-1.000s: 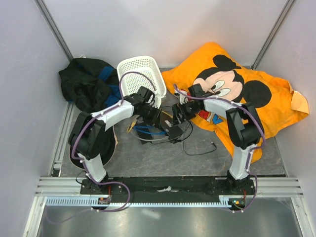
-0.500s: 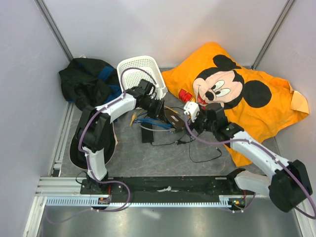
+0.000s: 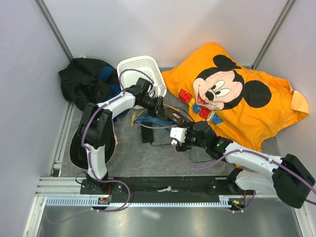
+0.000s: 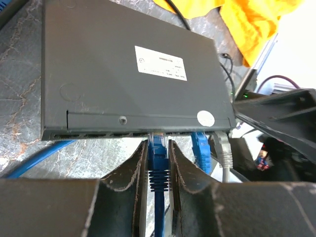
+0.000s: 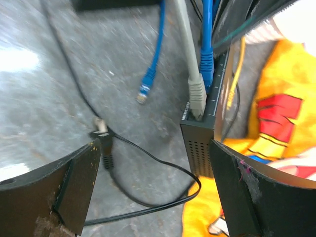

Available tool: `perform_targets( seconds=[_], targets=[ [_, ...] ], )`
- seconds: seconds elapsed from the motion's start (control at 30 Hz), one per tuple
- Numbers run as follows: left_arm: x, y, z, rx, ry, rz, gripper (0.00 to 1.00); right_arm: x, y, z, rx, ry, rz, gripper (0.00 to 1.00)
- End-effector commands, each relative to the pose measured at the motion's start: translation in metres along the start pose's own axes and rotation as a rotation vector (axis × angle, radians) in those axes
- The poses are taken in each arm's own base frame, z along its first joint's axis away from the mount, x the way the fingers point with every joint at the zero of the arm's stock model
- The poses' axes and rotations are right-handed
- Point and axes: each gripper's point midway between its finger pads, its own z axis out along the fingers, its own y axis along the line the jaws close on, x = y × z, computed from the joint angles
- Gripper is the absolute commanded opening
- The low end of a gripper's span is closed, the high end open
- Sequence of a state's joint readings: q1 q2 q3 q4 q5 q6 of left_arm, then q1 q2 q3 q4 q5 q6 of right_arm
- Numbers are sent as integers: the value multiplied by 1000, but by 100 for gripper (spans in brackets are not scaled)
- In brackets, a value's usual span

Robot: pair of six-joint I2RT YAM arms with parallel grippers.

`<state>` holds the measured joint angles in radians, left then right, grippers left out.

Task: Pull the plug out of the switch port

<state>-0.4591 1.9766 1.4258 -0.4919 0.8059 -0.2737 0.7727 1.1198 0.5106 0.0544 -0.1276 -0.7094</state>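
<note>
The switch (image 4: 123,74) is a flat black box with a white label on top, tipped up with its port edge off the grey floor. A blue plug (image 4: 158,158) stands at the switch port (image 4: 158,132) in its near edge, the clear tip at the port's mouth. My left gripper (image 4: 158,143) is shut on this plug, one finger on each side. A second blue plug (image 4: 200,148) and a grey plug (image 4: 224,150) sit in ports to the right. My right gripper (image 5: 155,148) stands open and holds nothing, beside the switch's corner (image 5: 200,143). From above, the left gripper (image 3: 157,106) and right gripper (image 3: 177,137) flank the switch (image 3: 175,118).
A loose blue plug (image 5: 144,91) and a thin black cable with a small connector (image 5: 101,129) lie on the floor. A black power brick (image 3: 148,134) sits in front of the switch. Behind stand a white basket (image 3: 143,69), an orange Mickey cloth (image 3: 237,94) and dark clothes (image 3: 86,81).
My right arm has risen and turned, and its open gripper is now beside the switch's corner. The left gripper stays shut on the blue plug.
</note>
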Motion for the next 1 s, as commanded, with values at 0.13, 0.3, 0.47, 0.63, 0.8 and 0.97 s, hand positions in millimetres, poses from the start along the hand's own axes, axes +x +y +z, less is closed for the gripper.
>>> perform_targets(
  seconds=[0.13, 0.3, 0.47, 0.63, 0.8, 0.97],
  targets=[
    [-12, -25, -11, 112, -27, 2, 2, -5, -61, 10, 325, 33, -98, 96],
    [-14, -23, -12, 109, -31, -3, 2, -13, -67, 6, 328, 31, -90, 94],
    [-15, -18, -13, 86, -41, -7, 2, -10, -42, 7, 211, 5, -141, 97],
    [-12, -5, -23, 18, -70, 26, 2, -2, -41, 14, 189, 67, 15, 98],
    [-9, 10, -27, -44, -69, 127, 2, 21, -57, 28, 176, 156, 412, 98],
    [9, 16, -34, -78, -27, 179, 2, 38, -68, 43, 133, 209, 591, 97]
  ],
)
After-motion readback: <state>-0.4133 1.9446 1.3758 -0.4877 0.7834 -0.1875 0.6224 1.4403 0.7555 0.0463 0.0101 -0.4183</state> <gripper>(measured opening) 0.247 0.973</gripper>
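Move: The left hand pinches the blue plug at the switch's port edge. The raised, tilted switch has its middle about 5 cm right of that hand, 1 cm ahead and 4 cm below; a gray plug sits in the same edge, roughly 4 cm back and 2 cm right. From the open right hand the switch is some 12 cm ahead, 3 cm left and 4 cm lower; the black adapter is about 4 cm ahead, 16 cm left, on the table. Forward goes the open right hand in two pushes with a brief halt between them, some 8 cm in all and slightly right, swinging about 25 degrees clockwise to come over the switch. The left hand keeps its pinch on the blue plug, rises about 1 cm, then draws left some 2.5 cm and sinks, away from the port edge. ##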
